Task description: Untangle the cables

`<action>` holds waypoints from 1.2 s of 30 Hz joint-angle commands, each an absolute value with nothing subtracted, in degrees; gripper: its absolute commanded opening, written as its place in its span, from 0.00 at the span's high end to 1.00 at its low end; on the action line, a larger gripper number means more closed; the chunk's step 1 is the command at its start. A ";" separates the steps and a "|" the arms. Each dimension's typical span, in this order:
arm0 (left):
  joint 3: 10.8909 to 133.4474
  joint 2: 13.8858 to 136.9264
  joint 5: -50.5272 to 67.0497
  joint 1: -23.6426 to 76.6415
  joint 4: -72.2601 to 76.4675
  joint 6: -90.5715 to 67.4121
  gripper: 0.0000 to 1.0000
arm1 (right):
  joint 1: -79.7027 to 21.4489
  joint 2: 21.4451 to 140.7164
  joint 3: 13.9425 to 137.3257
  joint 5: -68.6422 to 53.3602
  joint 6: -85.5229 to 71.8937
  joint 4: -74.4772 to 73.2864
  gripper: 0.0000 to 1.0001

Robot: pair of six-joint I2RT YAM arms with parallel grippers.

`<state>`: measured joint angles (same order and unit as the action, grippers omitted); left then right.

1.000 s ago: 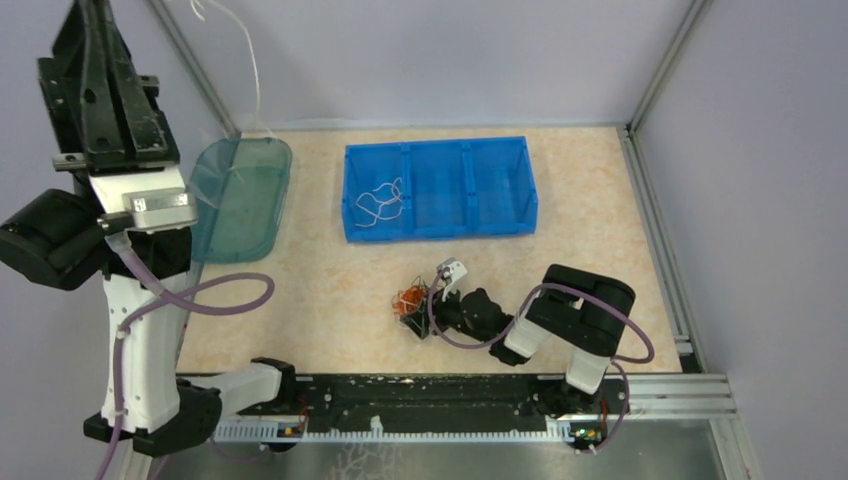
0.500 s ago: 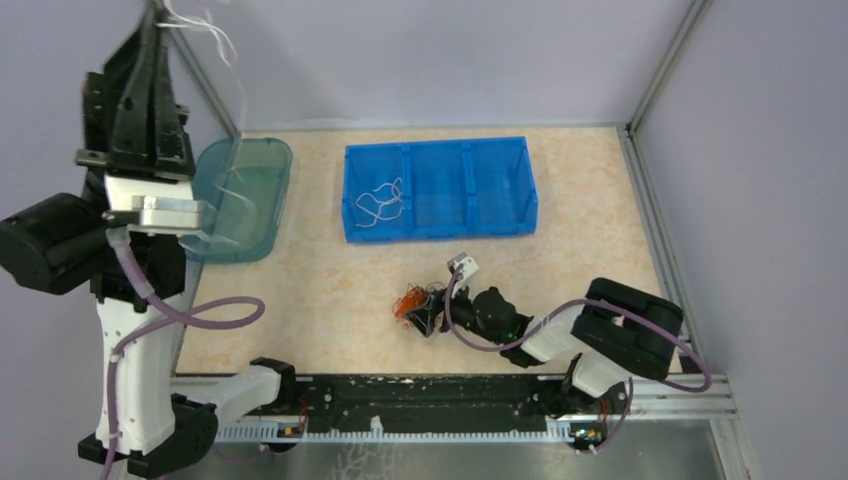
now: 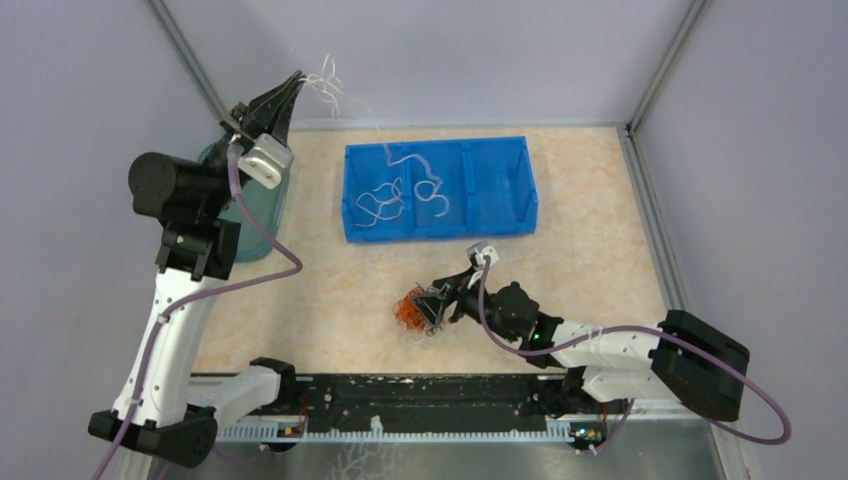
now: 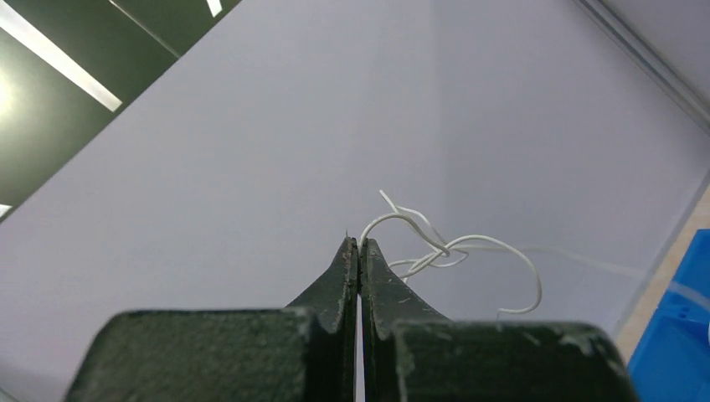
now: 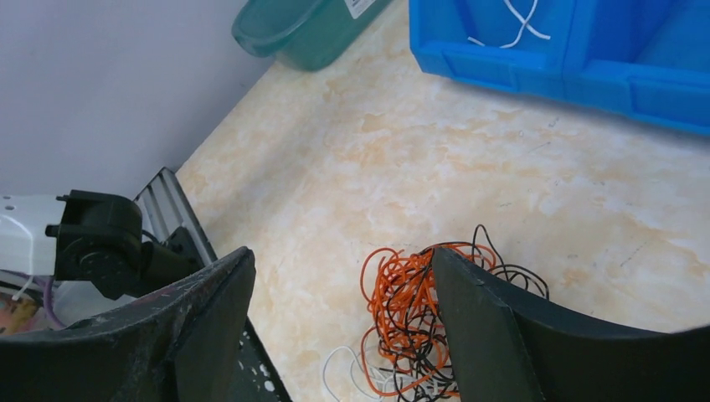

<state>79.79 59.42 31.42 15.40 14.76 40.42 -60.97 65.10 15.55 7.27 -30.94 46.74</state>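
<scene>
A clump of orange and black cables [image 3: 410, 309] with a few white loops lies on the table, left of my right gripper [image 3: 436, 299]. In the right wrist view that gripper [image 5: 342, 260] is open, and the clump [image 5: 400, 308] lies against its right finger [image 5: 477, 327]. My left gripper [image 3: 288, 92] is raised at the back left, shut on a thin white cable [image 3: 326, 84]. The white cable [image 4: 456, 249] curls out from the pinched tips of the left gripper [image 4: 358, 243]. A strand trails down toward the blue bin. More white cable [image 3: 384, 202] lies in the bin.
A blue three-compartment bin [image 3: 500, 228] stands at the back middle, with white cable in its left compartment. A teal tray [image 3: 263, 215] sits at the back left, partly behind the left arm. A metal rail [image 3: 440, 392] runs along the near edge.
My left arm has swung down and to the right from high at the far left, carrying the white cable toward the bin. My right arm has risen, and its jaws have opened wider.
</scene>
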 commanded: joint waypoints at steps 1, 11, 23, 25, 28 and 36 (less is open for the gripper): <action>79.17 60.08 29.94 16.05 15.47 38.08 1.00 | -61.27 61.40 17.72 10.67 -29.01 43.79 0.22; 78.18 65.10 25.54 17.93 18.25 38.14 1.00 | -61.27 58.73 15.75 12.69 -28.32 42.79 0.22; 76.02 67.73 24.00 17.89 20.04 48.76 1.00 | -61.26 55.01 14.92 13.85 -27.29 39.92 0.22; 76.33 69.16 22.85 17.72 20.71 50.90 1.00 | -61.28 54.55 14.57 14.03 -27.59 39.91 0.22; 78.44 71.31 22.64 17.57 20.09 51.11 1.00 | -61.29 53.51 13.92 14.96 -28.07 39.24 0.22; 79.73 73.81 23.03 18.27 21.18 49.16 1.00 | -61.27 50.29 12.15 17.18 -28.32 37.96 0.22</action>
<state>77.21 74.02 23.75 17.67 18.98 48.95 -60.97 52.25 12.71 15.27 -28.18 36.40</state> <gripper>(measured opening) 0.008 0.782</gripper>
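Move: The blue box's left compartment, where the held white cable is being taken, lies about 22 cm ahead of the left hand, 4 cm to its right and 57 cm below; a loose white cable already lies inside, some 20 cm ahead and 4 cm right. The middle compartment is 15 cm to the right of the left one. From the right hand, the orange-and-black tangle is about 5 cm ahead, 4 cm left and 13 cm below, and the left compartment about 31 cm ahead and 14 cm left. The white cable, still pinched in the left hand's shut fingers, is carried high towards the blue box, about 12 cm forward and 8 cm down with a brief slackening midway, while the wrist tips and swings slightly counter-clockwise. The right hand, empty and wide open, eases about 4 cm to the right, away above the tangle, turning a little clockwise. ##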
